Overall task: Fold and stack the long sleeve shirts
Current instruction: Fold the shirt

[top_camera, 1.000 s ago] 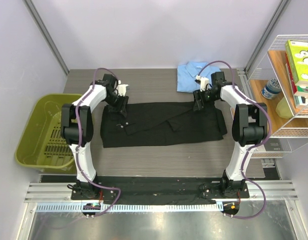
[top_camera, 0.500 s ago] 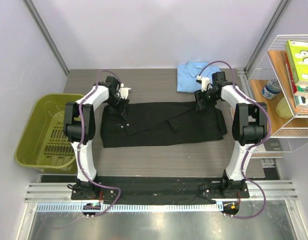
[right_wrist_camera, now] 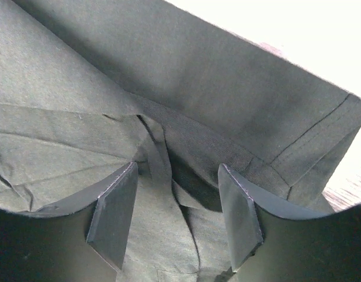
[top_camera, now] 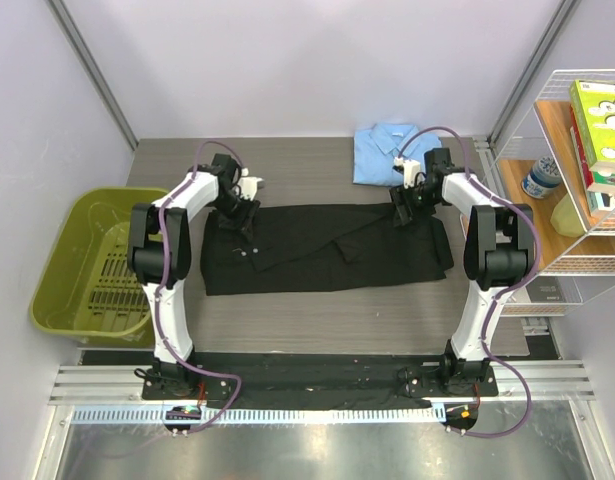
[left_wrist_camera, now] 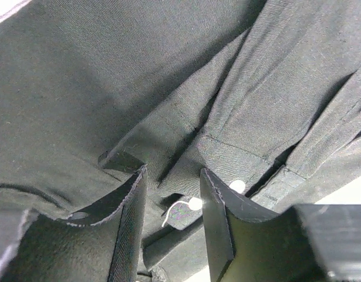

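Note:
The black long sleeve shirt point(top_camera: 327, 250) lies spread flat across the middle of the table. The light blue one point(top_camera: 385, 152) sits folded at the back, right of centre. My left gripper point(top_camera: 244, 212) is down on the black shirt's back left corner. In the left wrist view the left gripper point(left_wrist_camera: 173, 175) is open, its fingers point(left_wrist_camera: 128, 223) astride a cloth fold with white buttons point(left_wrist_camera: 195, 204). My right gripper point(top_camera: 403, 208) rests on the shirt's back right part. Seen from its own wrist, the right gripper point(right_wrist_camera: 178, 170) is open over a raised fold of black shirt point(right_wrist_camera: 168, 170).
A green bin point(top_camera: 62, 285) stands off the table's left edge. A wire shelf point(top_camera: 577, 150) with boxes and a bottle is at the right. The light blue shirt lies just behind the right gripper. Bare table point(top_camera: 307, 320) shows in front of the black shirt.
The right gripper has shifted slightly right and its jaws have widened. The left gripper has stayed at the shirt's corner, its jaws almost unchanged and now closing.

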Available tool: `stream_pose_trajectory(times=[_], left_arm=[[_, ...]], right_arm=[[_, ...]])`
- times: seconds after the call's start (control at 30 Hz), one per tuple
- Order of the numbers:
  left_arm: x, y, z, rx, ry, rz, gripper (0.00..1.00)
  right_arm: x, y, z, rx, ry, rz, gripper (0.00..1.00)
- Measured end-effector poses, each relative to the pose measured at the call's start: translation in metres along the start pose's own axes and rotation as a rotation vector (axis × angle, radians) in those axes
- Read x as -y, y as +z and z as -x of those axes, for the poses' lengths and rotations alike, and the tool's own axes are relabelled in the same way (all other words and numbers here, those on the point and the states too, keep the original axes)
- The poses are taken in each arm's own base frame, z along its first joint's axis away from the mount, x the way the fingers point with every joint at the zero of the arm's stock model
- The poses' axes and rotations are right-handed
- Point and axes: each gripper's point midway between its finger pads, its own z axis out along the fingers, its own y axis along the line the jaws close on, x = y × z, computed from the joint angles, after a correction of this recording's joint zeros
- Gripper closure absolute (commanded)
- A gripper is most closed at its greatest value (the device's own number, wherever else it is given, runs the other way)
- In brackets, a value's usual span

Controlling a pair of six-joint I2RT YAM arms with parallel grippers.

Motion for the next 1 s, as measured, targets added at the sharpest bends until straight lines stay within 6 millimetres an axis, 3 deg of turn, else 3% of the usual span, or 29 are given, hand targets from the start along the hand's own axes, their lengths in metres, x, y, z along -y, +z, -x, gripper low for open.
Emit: stream_pose_trajectory(times=[0.4, 0.57, 0.83, 1.0], left_arm=[[0.009, 0.010, -0.009, -0.046, 0.078, 0.002, 1.00], [0.013, -0.006, -0.012, -0.055, 0.090, 0.005, 1.00], [0.027, -0.065, -0.017, -0.050, 0.222, 0.014, 1.00], [0.017, -0.073, -0.030, -0.106, 0.266, 0.052, 1.00]], right_arm=[[0.004, 0.000, -0.011, -0.024, 0.007, -0.006, 0.37], [0.004, 0.001, -0.012, -0.028, -0.001, -0.006, 0.36], [0.010, 0.001, -0.021, -0.041, 0.009, -0.009, 0.35], [0.013, -0.003, -0.027, -0.046, 0.000, -0.011, 0.35]])
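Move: The buttoned cuff of the black shirt's folded-over sleeve lies almost between the left hand's open fingers, about 1 cm back, 1 cm right and 1 cm below. The green bin's middle stands some 32 cm to the left and 6 cm back. The right hand's nearest fold of black cloth is about 1 cm back, 1 cm right and 2 cm below; the blue shirt lies some 15 cm ahead, straight out. The cuff is taken by the left hand, which dips about 1 cm into the cloth, shuts its fingers fully to pinch it, then draws it up some 7 cm while pulling back and a little left, turning about 15 degrees clockwise. The right hand, fingers still open, eases right, back and down over the fold, by 2–3 cm in all. ##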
